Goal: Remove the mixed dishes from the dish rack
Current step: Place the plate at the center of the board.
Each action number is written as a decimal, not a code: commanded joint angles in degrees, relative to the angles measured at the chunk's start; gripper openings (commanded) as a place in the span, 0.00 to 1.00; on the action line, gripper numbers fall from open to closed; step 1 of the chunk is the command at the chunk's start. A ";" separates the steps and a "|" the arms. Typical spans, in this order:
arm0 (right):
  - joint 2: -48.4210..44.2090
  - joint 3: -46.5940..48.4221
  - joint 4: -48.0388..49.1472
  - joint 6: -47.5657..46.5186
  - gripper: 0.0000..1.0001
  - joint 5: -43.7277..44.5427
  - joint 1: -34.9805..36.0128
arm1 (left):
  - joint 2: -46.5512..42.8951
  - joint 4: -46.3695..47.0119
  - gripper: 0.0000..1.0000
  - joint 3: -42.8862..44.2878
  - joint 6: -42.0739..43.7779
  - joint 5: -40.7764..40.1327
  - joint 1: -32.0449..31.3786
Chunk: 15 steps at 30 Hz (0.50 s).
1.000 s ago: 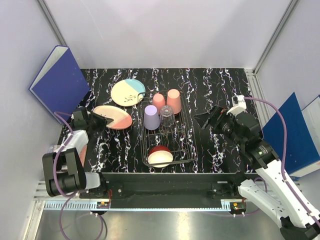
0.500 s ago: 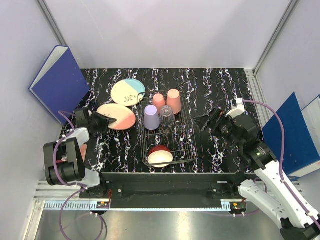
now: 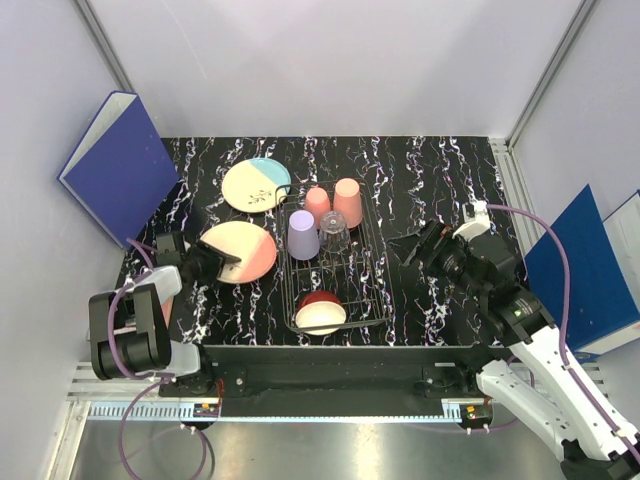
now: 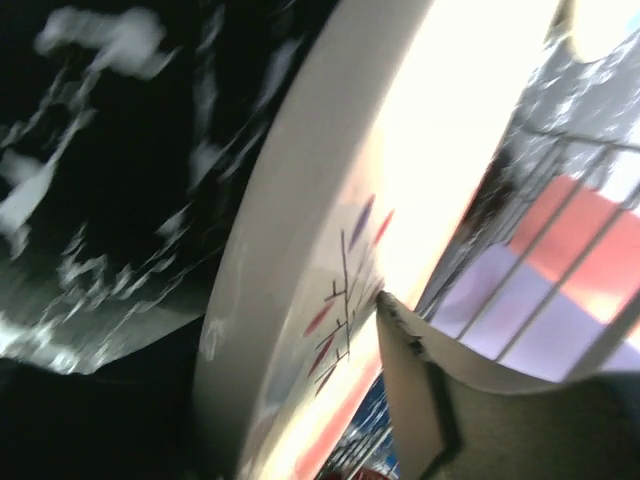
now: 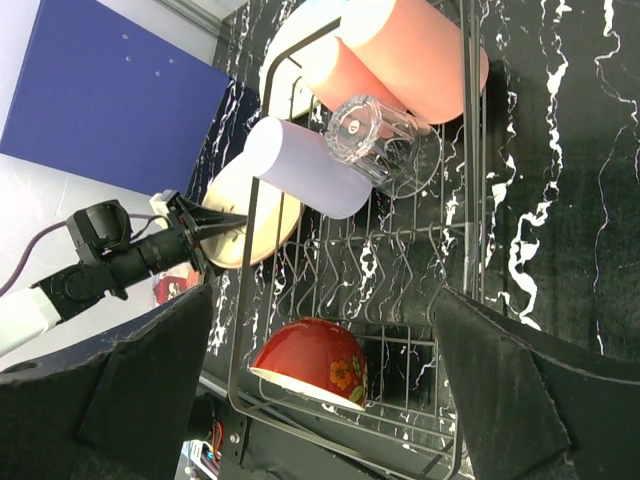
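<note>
A cream-and-salmon plate [image 3: 245, 250] lies on the black marble table left of the dish rack [image 3: 372, 270]. My left gripper [image 3: 212, 262] straddles that plate's near-left rim with its jaws parted; its wrist view is filled by the rim [image 4: 290, 300]. In the rack stand a lavender cup [image 3: 302, 235], two salmon-pink cups [image 3: 348, 202], a clear glass [image 3: 333, 233] and a red bowl [image 3: 320, 310] on its side. A blue-and-cream plate [image 3: 256, 185] lies at the back left. My right gripper [image 3: 415, 245] hovers open, right of the rack, facing the bowl [image 5: 310, 360].
A blue binder [image 3: 118, 165] leans on the left wall. Another blue binder [image 3: 585, 270] stands beyond the table's right edge. The table's near edge runs just below the rack.
The left gripper carried the cream-and-salmon plate rightward and nearer, laid it flatter on the table, and spread its jaws. The right arm shifted slightly nearer.
</note>
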 commanded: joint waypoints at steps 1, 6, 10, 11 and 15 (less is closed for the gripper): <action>-0.98 -0.46 0.84 0.87 1.00 -0.79 -0.08 | -1.46 -12.78 0.61 -2.60 3.92 -3.85 -0.58; -1.42 -0.81 0.93 1.66 1.00 -0.96 -0.08 | -1.20 -14.36 0.71 -2.08 4.97 -4.29 -0.58; -1.51 -1.25 0.93 1.84 1.00 -1.05 -0.08 | -1.81 -15.68 0.80 -1.55 5.06 -4.46 -0.58; -1.60 -1.17 0.84 1.84 1.00 -1.05 -0.08 | -1.72 -16.03 0.88 -0.85 5.32 -4.38 -0.49; -1.07 -1.17 1.01 1.58 1.00 -0.96 -0.08 | -0.15 -18.76 0.95 2.58 6.38 -4.64 -0.58</action>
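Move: The plate's near-left rim is already between the left gripper's half-open fingers; its middle lies about 4 cm ahead of this hand, 4 cm to the right and 1 cm below. The teal-edged plate lies roughly 22 cm ahead and 8 cm right of the hand, the purple cup some 20 cm right and 6 cm ahead, the red bowl about 25 cm right and 13 cm back. From the idle right gripper the plate is about 44 cm left, 10 cm ahead and 25 cm below. Bring the left gripper back towards its base by about 2 cm, easing slightly right, while spreading the fingers from half open to nearly wide around the plate's near-left rim to let the plate down. Let the hand dip a touch at first, then come up about 1 cm, staying low beside the rim. ##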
